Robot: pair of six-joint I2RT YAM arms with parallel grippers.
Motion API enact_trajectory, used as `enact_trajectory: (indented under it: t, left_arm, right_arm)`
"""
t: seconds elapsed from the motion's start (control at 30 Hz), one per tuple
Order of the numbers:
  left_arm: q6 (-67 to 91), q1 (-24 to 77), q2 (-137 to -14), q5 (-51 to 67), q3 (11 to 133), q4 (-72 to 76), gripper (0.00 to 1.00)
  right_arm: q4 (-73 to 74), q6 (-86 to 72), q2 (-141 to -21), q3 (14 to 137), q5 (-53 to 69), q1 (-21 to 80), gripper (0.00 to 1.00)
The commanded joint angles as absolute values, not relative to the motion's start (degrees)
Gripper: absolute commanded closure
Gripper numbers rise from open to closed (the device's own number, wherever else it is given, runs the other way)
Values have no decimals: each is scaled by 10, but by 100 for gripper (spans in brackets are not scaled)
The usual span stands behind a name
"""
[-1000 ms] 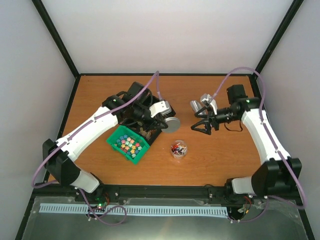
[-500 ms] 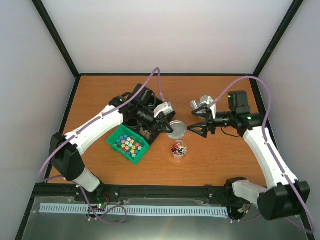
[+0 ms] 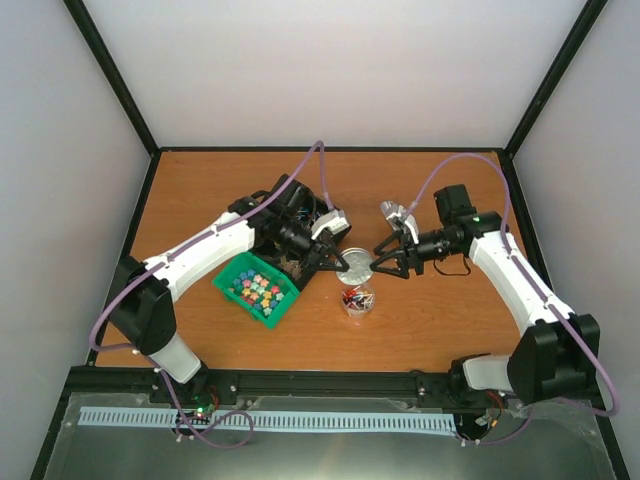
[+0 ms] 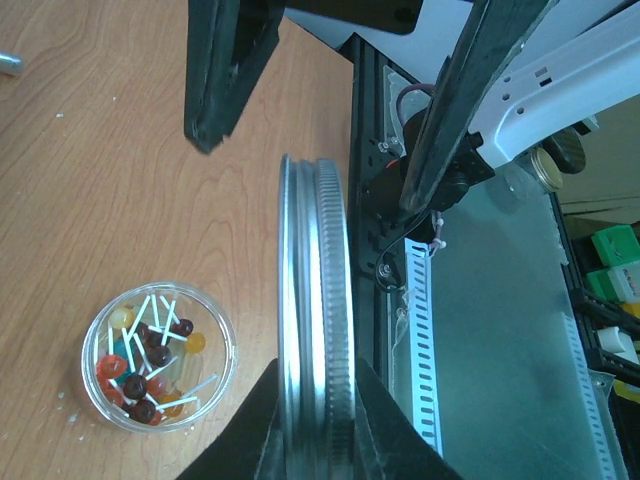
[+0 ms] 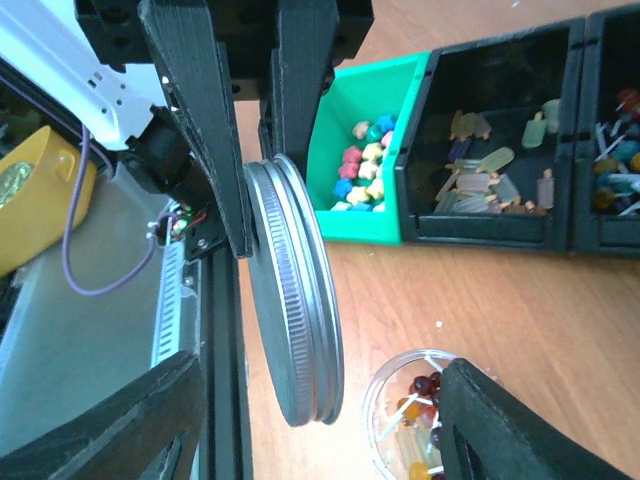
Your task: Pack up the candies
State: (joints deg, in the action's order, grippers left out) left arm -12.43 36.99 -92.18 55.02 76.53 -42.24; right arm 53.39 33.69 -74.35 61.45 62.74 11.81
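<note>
My left gripper [image 4: 315, 420] is shut on the rim of a round silver metal lid [image 4: 318, 330], held on edge well above the table. The lid [image 3: 355, 262] hangs just behind a small clear jar [image 3: 357, 298] that holds candies [image 4: 140, 365]: tiny red, dark and orange sweets on white sticks. My right gripper [image 5: 330, 420] is open, one finger on each side of the lid [image 5: 295, 320], and neither touches it. In the top view the right gripper [image 3: 385, 262] meets the left gripper [image 3: 335, 262] at the lid.
A green bin [image 3: 257, 288] of small coloured sweets stands left of the jar, with black bins [image 5: 500, 150] of other sweets beside it. A small metal scoop-like piece [image 3: 395, 212] lies behind the right gripper. The black frame rail [image 3: 330, 382] runs along the near edge.
The left arm has carried the lid to the right, toward the jar. The right arm has moved left until its fingers straddle the lid, and its jaws have narrowed.
</note>
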Motion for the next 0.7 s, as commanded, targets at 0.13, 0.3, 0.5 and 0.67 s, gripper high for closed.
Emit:
enact_trajectory:
  t: [0.13,0.3,0.5,0.67]
  left_arm:
    - [-120,363,-940,585,777,-417,95]
    - [-122,363,-947,588,774,-417,95]
    - [-126,360,-952,599,771,-417,94]
    - [-126,354,-959,608,770,-418,94]
  right_arm:
    - [590,378,-768,645,638,136,51]
    - [590,372,-776,647,638,135,69]
    - [606,381,-792,654,645,136,76]
    - [618,387,-804,657,662,135,82]
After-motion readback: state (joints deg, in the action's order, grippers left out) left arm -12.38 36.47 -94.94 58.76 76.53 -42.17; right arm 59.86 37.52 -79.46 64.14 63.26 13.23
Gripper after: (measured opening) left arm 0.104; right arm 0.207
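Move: Held by its rim in the left fingers, the silver lid has its middle about 4 cm to the left of the right hand and 1 cm nearer the base, roughly 1 cm lower. From the left hand that middle lies some 4 cm to the right, level with it and 1 cm down. The candy jar stands about 13 cm below the left hand, 4 cm to its right and 2 cm back; the green tray is 21 cm to its left and 2 cm ahead, 15 cm down. Closing from about two-thirds open to roughly a fifth, the right fingers come in around the free rim of the lid, one on each face, while that hand sinks about 1 cm and edges slightly left and back, the fingertips tipping a few degrees. The left hand keeps its pinch on the opposite rim and sinks about 1 cm with the lid, over the jar. ##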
